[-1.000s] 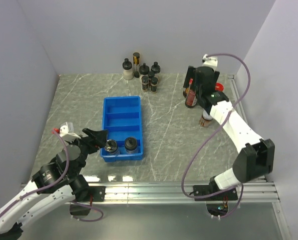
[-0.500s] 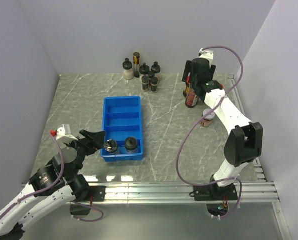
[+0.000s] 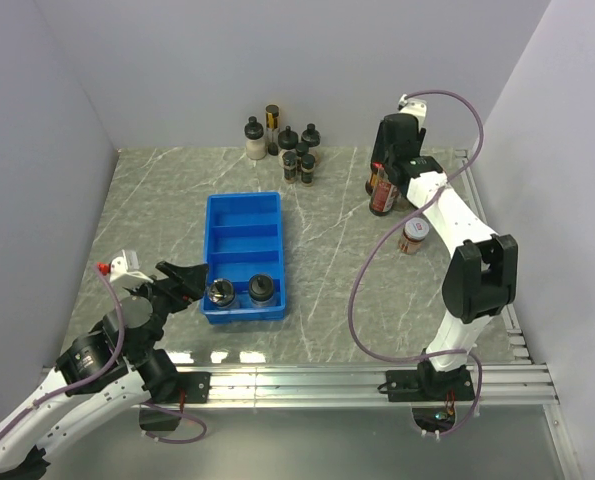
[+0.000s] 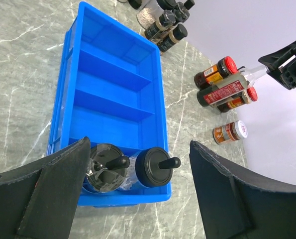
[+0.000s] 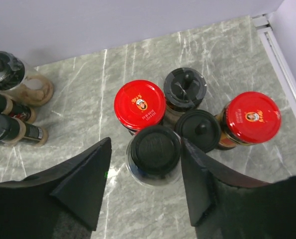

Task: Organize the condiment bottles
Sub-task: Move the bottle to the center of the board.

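My right gripper (image 5: 147,149) hangs over a cluster of condiment bottles (image 3: 381,195) at the back right. Its open fingers straddle a black-capped glass bottle (image 5: 154,152); the right finger is against the glass and a gap shows on the left. Around that bottle stand two red-capped jars (image 5: 140,104) (image 5: 252,117) and two black-capped ones (image 5: 184,87) (image 5: 200,129). My left gripper (image 4: 139,149) is wide open and empty above the near end of the blue tray (image 4: 113,79). The tray's nearest compartment holds two black-capped bottles (image 4: 106,168) (image 4: 155,167).
Several more black-capped bottles (image 3: 289,150) stand in a group at the back wall. A single small jar (image 3: 413,237) stands alone near the right arm. The tray's (image 3: 243,215) other compartments hold nothing. A rail runs along the table's right edge (image 3: 477,190).
The right arm swung back over the right-hand cluster and its fingers narrowed around the black-capped bottle. The left gripper drew back slightly toward the near left, still open.
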### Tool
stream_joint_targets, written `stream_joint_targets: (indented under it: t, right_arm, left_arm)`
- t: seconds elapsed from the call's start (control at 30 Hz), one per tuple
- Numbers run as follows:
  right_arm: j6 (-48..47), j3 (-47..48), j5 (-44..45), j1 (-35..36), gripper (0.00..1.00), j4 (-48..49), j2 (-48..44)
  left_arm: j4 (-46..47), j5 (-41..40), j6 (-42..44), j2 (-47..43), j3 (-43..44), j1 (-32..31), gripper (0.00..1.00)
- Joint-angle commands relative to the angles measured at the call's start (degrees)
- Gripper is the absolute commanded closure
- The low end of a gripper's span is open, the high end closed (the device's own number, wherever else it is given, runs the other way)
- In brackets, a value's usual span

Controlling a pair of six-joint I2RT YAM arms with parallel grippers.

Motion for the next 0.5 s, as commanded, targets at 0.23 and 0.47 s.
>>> stream_joint_targets:
  t: [0.23,0.47]
  right_arm:
    - [0.5,2.2,-2.3,-0.8,0.54,1.3,1.5]
    - [-0.4,2.2,-4.2,-0.8,1.00,1.8,0.1]
  left_arm:
    - [-1.8,-1.0,-0.9,-1.6,1.2,-0.1,0.14]
    - [-2.3,-1.0,-1.4,-2.0,1.1,-0.1,0.14]
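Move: Between the right hand's open fingers is the black cap of the tall red-label bottle, whose middle is about 10 cm below the hand and 1 cm ahead. One red-lidded jar stands some 7 cm ahead and 2 cm left of the hand; a black-capped shaker about 3 cm ahead and 6 cm right; another red-lidded jar roughly 12 cm right and 2 cm ahead. From the left hand the bottle is some 34 cm ahead and 44 cm right. Closing on the black cap of the tall bottle, the right hand first sinks about 1 cm with a slight push forward, then stays in place while its fingers keep narrowing until they stop well short of shut, a pad on either side of the cap. The wrist hardly turns. ##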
